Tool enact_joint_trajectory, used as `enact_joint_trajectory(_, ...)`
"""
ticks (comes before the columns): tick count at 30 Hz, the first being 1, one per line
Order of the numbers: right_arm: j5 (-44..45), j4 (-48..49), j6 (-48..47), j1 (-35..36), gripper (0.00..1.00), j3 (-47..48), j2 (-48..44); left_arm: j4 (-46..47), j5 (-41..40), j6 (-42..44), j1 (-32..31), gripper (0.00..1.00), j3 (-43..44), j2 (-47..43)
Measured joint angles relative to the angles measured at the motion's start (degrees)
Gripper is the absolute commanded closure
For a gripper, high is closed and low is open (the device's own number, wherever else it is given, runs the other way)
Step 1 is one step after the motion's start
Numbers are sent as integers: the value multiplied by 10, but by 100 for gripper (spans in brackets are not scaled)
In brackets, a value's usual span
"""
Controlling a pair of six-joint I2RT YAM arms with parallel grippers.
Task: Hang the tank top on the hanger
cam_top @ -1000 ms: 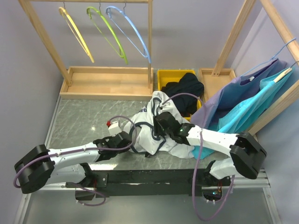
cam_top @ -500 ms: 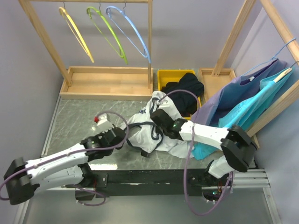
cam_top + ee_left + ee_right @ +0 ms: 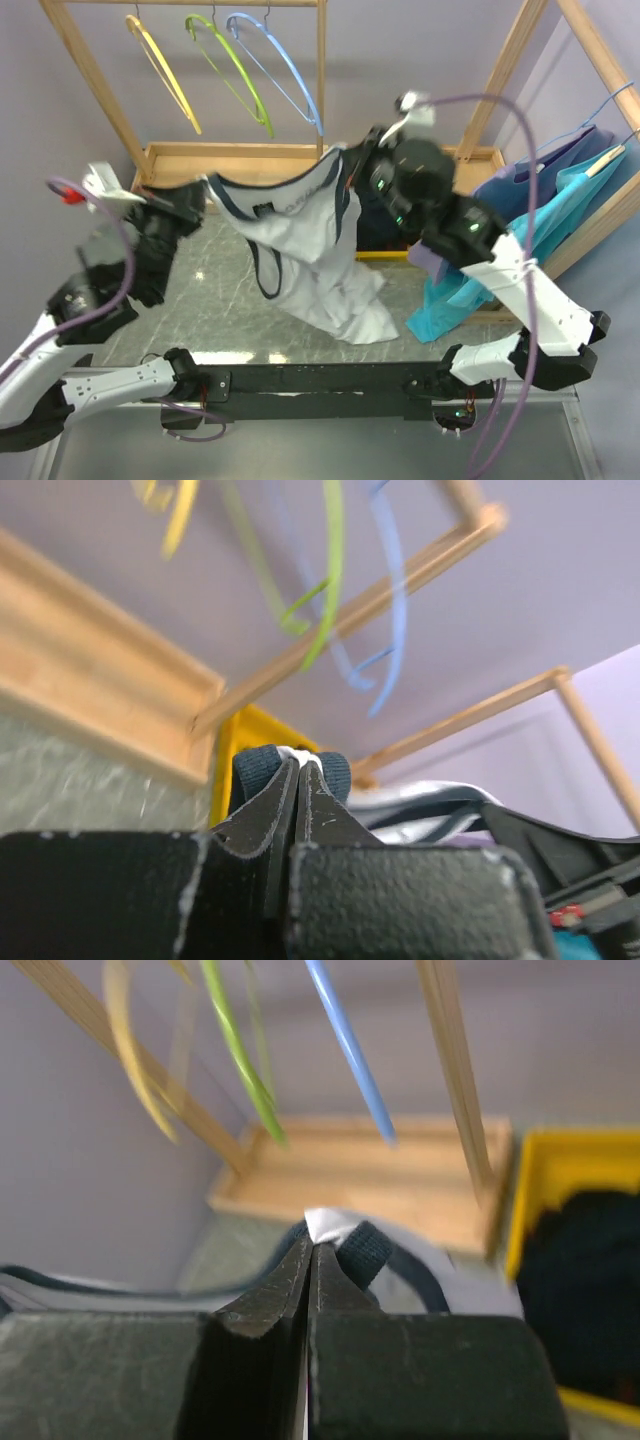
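Note:
The white tank top with navy trim hangs in the air above the table, stretched between my two grippers. My left gripper is shut on its left shoulder strap. On the right shoulder strap my right gripper is shut. In each wrist view the jaws are pressed together with white cloth and navy trim poking out past the tips. The yellow hanger hangs on the wooden rail at the back left, above and behind the left gripper, apart from the shirt.
A lime-green hanger and a light-blue hanger hang right of the yellow one. The rack's wooden base tray lies behind the shirt. A yellow bin holds a black garment. Blue and teal garments hang at right.
Both grippers closed on the tank top's straps on the table, then lifted it up and back, spreading it between them. The shirt now hangs in the air near the hanger rack.

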Motion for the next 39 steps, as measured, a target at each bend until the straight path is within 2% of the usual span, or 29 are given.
enact_joint_trajectory(2,7,-20,-19,0,100,120,30,26,-1,61,0,99,78,34)
enact_joint_trajectory(6,21,-52,-52,0,100,301,84,64,2,153,0,99,211,95)
enact_joint_trajectory(8,26,-59,-62,0,100,348,96,71,4,182,0,99,257,116)
enact_joint_trajectory(10,28,-57,-67,0,100,350,91,75,8,199,0,99,280,127)
enact_joint_trajectory(12,29,-52,-66,0,100,299,64,65,11,203,0,99,276,127)
enact_joint_trajectory(15,24,-28,-53,0,100,123,-11,52,17,187,0,99,212,103)
enact_joint_trajectory(21,-21,39,18,-28,100,-252,-128,4,50,83,0,98,-47,34)
enact_joint_trajectory(24,-67,83,61,-59,100,-407,-134,-6,74,24,0,80,-183,24)
enact_joint_trajectory(25,-79,95,70,-64,100,-439,-126,-7,83,5,0,62,-223,31)
enact_joint_trajectory(27,-103,110,88,-73,97,-494,-95,-17,98,-20,0,47,-275,45)
enact_joint_trajectory(28,-112,114,94,-75,81,-507,-77,-21,104,-33,1,23,-288,51)
enact_joint_trajectory(29,-119,117,98,-75,71,-513,-64,-31,108,-41,2,19,-292,57)
enact_joint_trajectory(30,-127,122,103,-75,61,-516,-51,-37,108,-46,3,19,-286,59)
enact_joint_trajectory(31,-134,127,106,-75,47,-516,-44,-45,106,-52,4,19,-271,59)
enact_joint_trajectory(32,-139,135,107,-75,42,-516,-42,-56,104,-54,4,18,-247,60)
enact_joint_trajectory(34,-144,145,106,-75,34,-514,-45,-75,94,-53,5,18,-192,60)
enact_joint_trajectory(39,-146,155,101,-75,32,-502,-68,-123,23,-6,11,20,48,87)
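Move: I still pinch the white tank top between my hands. The bare middle of the table, where it is to be laid, is about 11 cm to my left hand's right, roughly level with it and some 42 cm below. From my right hand that spot is about 11 cm left, 5 cm back and as far below. The yellow bin stands roughly 14 cm ahead and 10 cm right of my right hand; the wooden tray is about 26 cm ahead and 4 cm left of my left hand. I fling both pinched corners up another 15 cm, fingertips tilting up, then swing them fast down towards the middle of the table, my right hand dropping nearly 50 cm and my left about 40, wrists tipping down. Near the bottom I open both hands and let go of the tank top; my left then climbs back some 20 cm while my right rises only slightly and hovers low over the cloth's right end. ##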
